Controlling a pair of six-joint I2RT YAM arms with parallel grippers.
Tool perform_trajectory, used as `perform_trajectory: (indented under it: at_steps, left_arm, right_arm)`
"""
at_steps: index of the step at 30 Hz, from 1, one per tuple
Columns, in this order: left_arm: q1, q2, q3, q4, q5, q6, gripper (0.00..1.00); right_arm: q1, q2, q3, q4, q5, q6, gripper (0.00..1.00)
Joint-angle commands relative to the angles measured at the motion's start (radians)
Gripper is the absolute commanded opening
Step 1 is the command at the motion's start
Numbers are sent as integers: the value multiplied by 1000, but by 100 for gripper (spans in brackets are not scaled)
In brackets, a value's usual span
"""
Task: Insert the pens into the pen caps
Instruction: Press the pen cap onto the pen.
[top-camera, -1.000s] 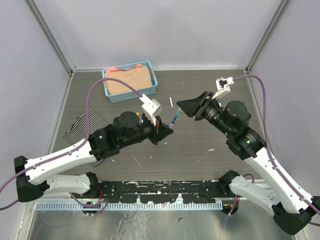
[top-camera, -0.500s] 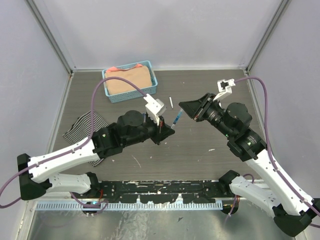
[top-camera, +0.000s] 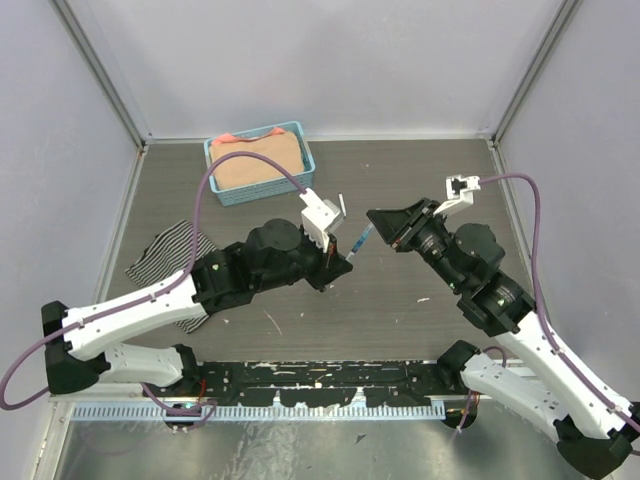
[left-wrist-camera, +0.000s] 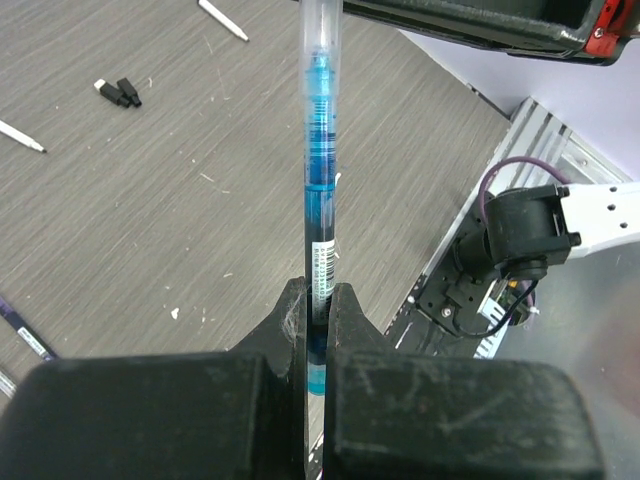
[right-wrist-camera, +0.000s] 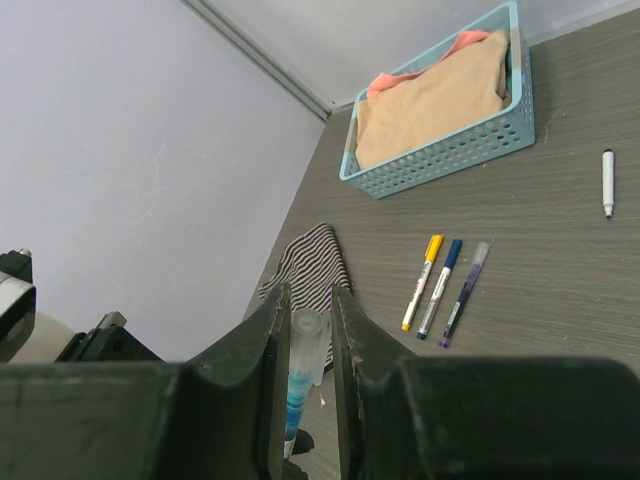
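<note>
My left gripper (left-wrist-camera: 318, 300) is shut on the lower end of a light blue pen (left-wrist-camera: 318, 200), which points up and away from it. The pen's far end carries a clear pen cap (right-wrist-camera: 308, 338), and my right gripper (right-wrist-camera: 305, 310) is shut on that cap. From above, the pen (top-camera: 358, 240) bridges the left gripper (top-camera: 345, 255) and the right gripper (top-camera: 373, 220) over mid-table. Three capped pens lie side by side: yellow (right-wrist-camera: 422, 282), blue (right-wrist-camera: 440, 288), purple (right-wrist-camera: 462, 292). A white uncapped pen (right-wrist-camera: 607, 182) lies apart. A black cap (left-wrist-camera: 125, 92) rests on the table.
A blue basket (top-camera: 232, 196) holding tan and orange cloth stands at the back left. A striped cloth (top-camera: 165, 250) lies on the left under my left arm. Another white pen (left-wrist-camera: 20, 135) lies on the grey wood-grain table (top-camera: 400, 180). Walls close the table on three sides.
The right jaws have closed on the clear cap. My left arm has barely moved, and the right arm has shifted only a little.
</note>
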Motion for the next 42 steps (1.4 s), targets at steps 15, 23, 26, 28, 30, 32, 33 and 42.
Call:
perform_trajectory:
  at_steps: [15,23,26,28,30,32,33,42]
  left_arm:
    - [-48,25,191,302,-138,80,0]
    - [-49,16,172,236,-91,82,0]
    - [-48,8,141,196,-61,76,0]
    - [-48,-1,112,177,-45,68,0]
    - [-48,-17,83,159,-31,65,0]
    - [-49,-37,50,146,-23,62,0]
    - [-48,-45,34,139,-22,59,0]
    - [-48,-125,-101,119,-31,-23,0]
  right_arm:
    - [430,-11,-246,-148,281,163,0]
    - [443,9,-126,-165,362,98,0]
    - [443,30,-49,-177,404,56,7]
    - [443,43,3,-177,424,25,19]
    - [443,55,55,-177,442,-10,31]
    - [443,66,107,-182,466,-50,44]
    - [443,71,134,-182,480,-67,51]
    - [440,74,352,-190,606,-199,75]
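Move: The pen cap is already on the end of the blue pen and between the right fingers. The barrel in the left grip runs some 5 cm back, 3 cm left and 4 cm below the right hand. From the left hand, the cap is about 6 cm ahead, 5 cm right and 5 cm up. On the table, some 33 cm below the right hand, a white pen lies about 16 cm ahead and 3 cm left, and black caps about 14 cm ahead and 6 cm right. The cap, still pinched by the right fingers, is borne down towards the left hand's grip on the pen; both hands sink together, the right about 4 cm and slightly back, its wrist turning some 10 degrees clockwise. Both then rise past their starting height, and on the way up the right fingers open wide and let go of the cap while the left keeps hold of the pen. ##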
